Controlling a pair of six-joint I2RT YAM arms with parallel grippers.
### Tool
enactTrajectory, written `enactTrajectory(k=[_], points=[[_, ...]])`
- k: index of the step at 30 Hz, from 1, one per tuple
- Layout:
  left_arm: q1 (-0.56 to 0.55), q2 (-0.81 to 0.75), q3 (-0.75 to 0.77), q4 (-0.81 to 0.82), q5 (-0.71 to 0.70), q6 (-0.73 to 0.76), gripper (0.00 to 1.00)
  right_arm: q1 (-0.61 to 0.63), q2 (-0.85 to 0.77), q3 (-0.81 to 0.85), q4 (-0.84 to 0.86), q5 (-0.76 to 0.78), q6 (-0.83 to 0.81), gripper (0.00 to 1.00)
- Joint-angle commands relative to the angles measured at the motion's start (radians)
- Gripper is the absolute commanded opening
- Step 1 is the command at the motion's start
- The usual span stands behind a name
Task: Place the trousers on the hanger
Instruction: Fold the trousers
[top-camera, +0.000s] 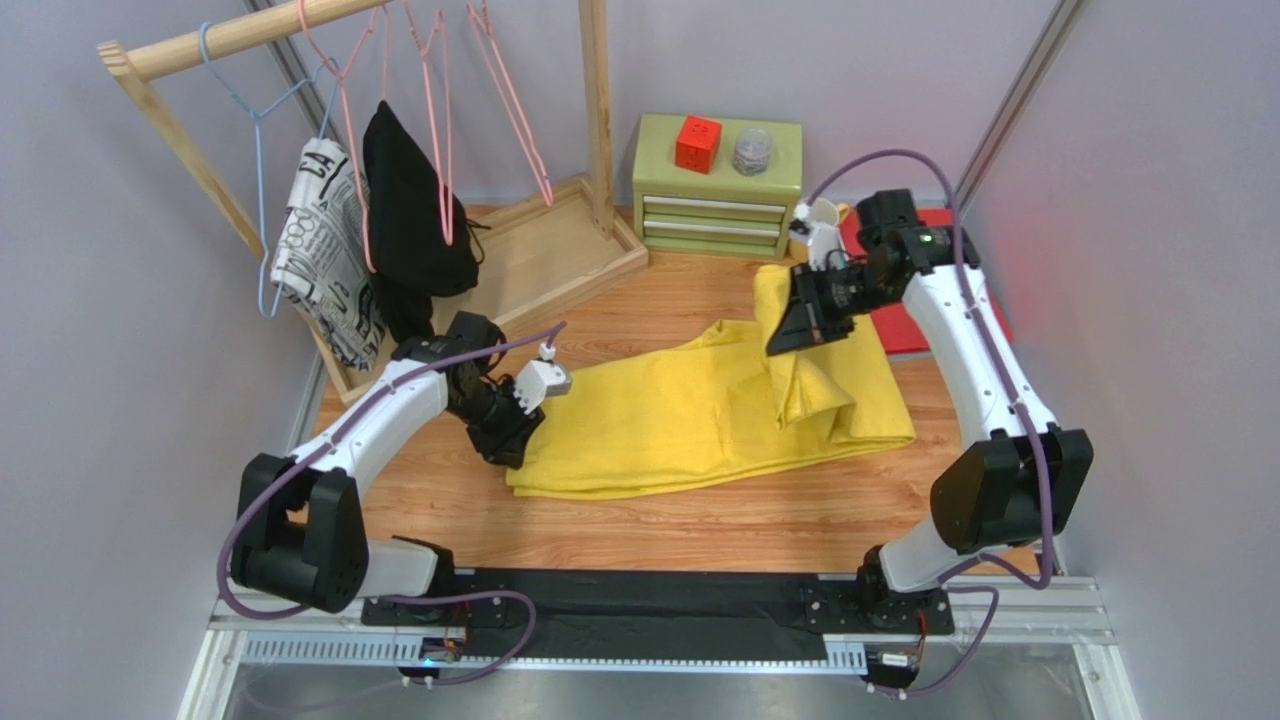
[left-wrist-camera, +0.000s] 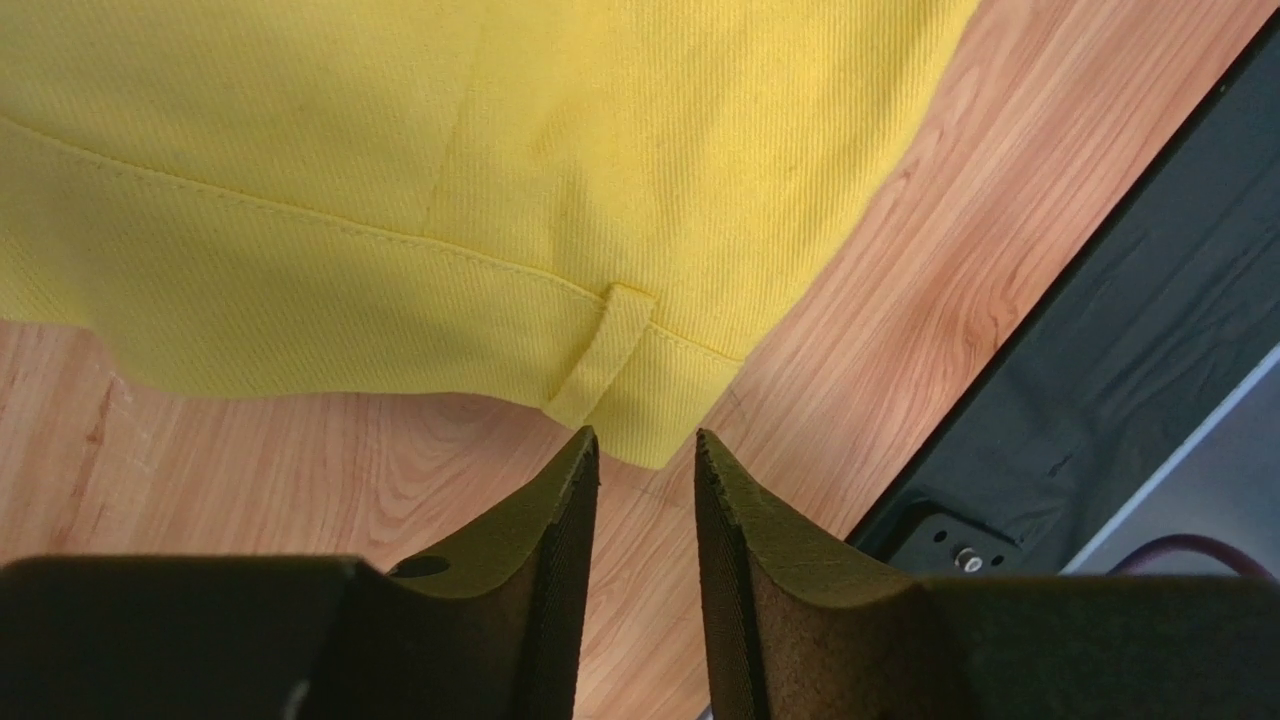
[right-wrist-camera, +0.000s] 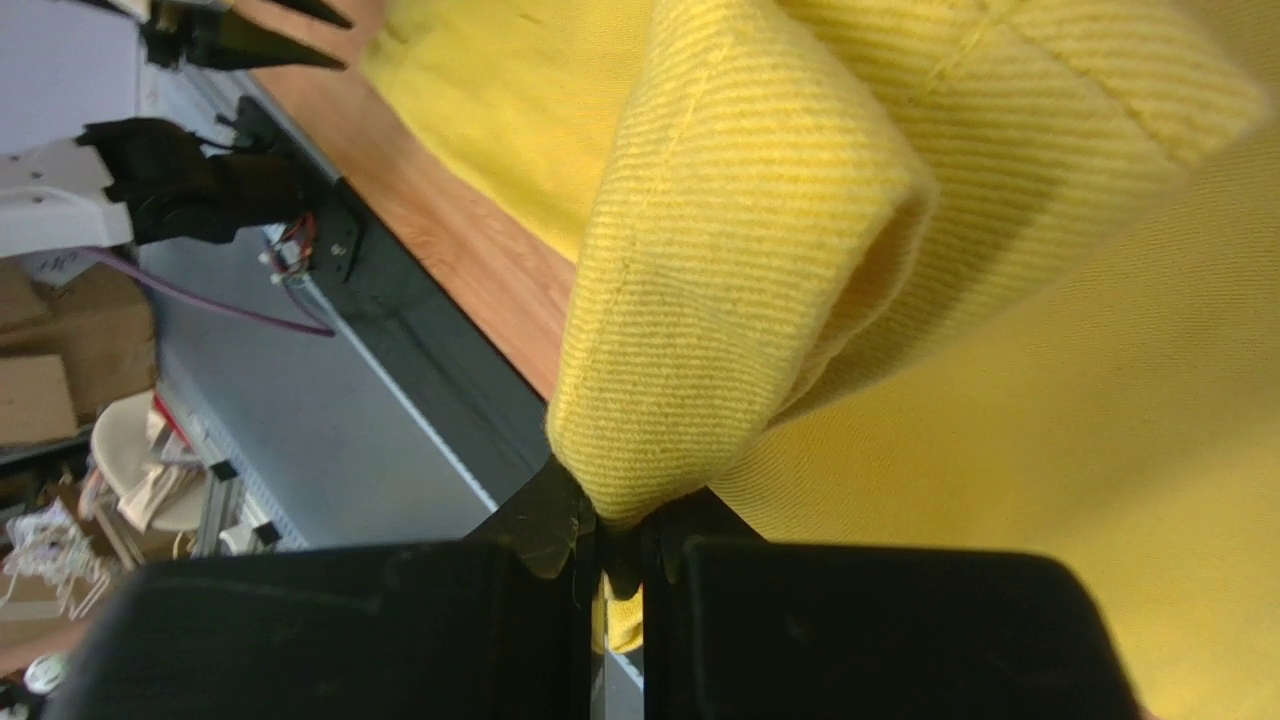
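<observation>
The yellow trousers (top-camera: 691, 413) lie across the wooden table, folded. My right gripper (top-camera: 792, 333) is shut on a fold of the trousers (right-wrist-camera: 721, 300) and holds that end lifted above the table. My left gripper (top-camera: 508, 443) is open and empty, low at the waistband corner with a belt loop (left-wrist-camera: 601, 353); its jaws stand just short of the cloth edge. Several pink wire hangers (top-camera: 436, 135) hang from the wooden rail at the back left.
A light blue hanger (top-camera: 259, 135) carries a black-and-white patterned garment (top-camera: 323, 248); a black garment (top-camera: 406, 203) hangs beside it. The rack's wooden base tray (top-camera: 549, 255) stands behind the left arm. A green drawer box (top-camera: 717, 188) is at the back. A red mat (top-camera: 902, 323) lies at the right.
</observation>
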Motion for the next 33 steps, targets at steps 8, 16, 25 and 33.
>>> enactTrajectory(k=[8,16,25,33], points=[[0.069,0.128,0.061,0.048,0.074,-0.152,0.26,0.389,0.085,-0.059,0.489,-0.080,0.507,0.00],[0.117,0.260,0.127,0.018,0.164,-0.167,0.13,0.532,0.157,-0.044,0.764,-0.058,0.726,0.00],[0.121,0.280,0.128,0.013,0.164,-0.163,0.13,0.625,0.291,-0.053,0.846,-0.071,0.851,0.00],[0.143,0.245,0.127,0.018,0.179,-0.172,0.18,0.656,0.365,-0.014,0.905,-0.098,0.957,0.00]])
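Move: The right hand, with a pinch of the yellow trousers already in its fingers, has the waist end it is folding towards about 36 cm to its left, 4 cm nearer the base and 21 cm below. The mug stands about 28 cm ahead and 9 cm right of it; the rack tray is about 24 cm ahead and 39 cm left. For the left hand, the waistband corner by the belt loop lies about 2 cm ahead, 1 cm right and 6 cm down. Leftward, quickly at first and then slowing, the right hand sweeps about 27 cm towards the waist end, still pinching the cloth, easing back slightly and sinking some 7 cm, mostly late, as its wrist tilts. The left hand creeps forward and down over the belt loop, turns about 20 degrees and closes its half-open fingers nearly shut at the cloth. ##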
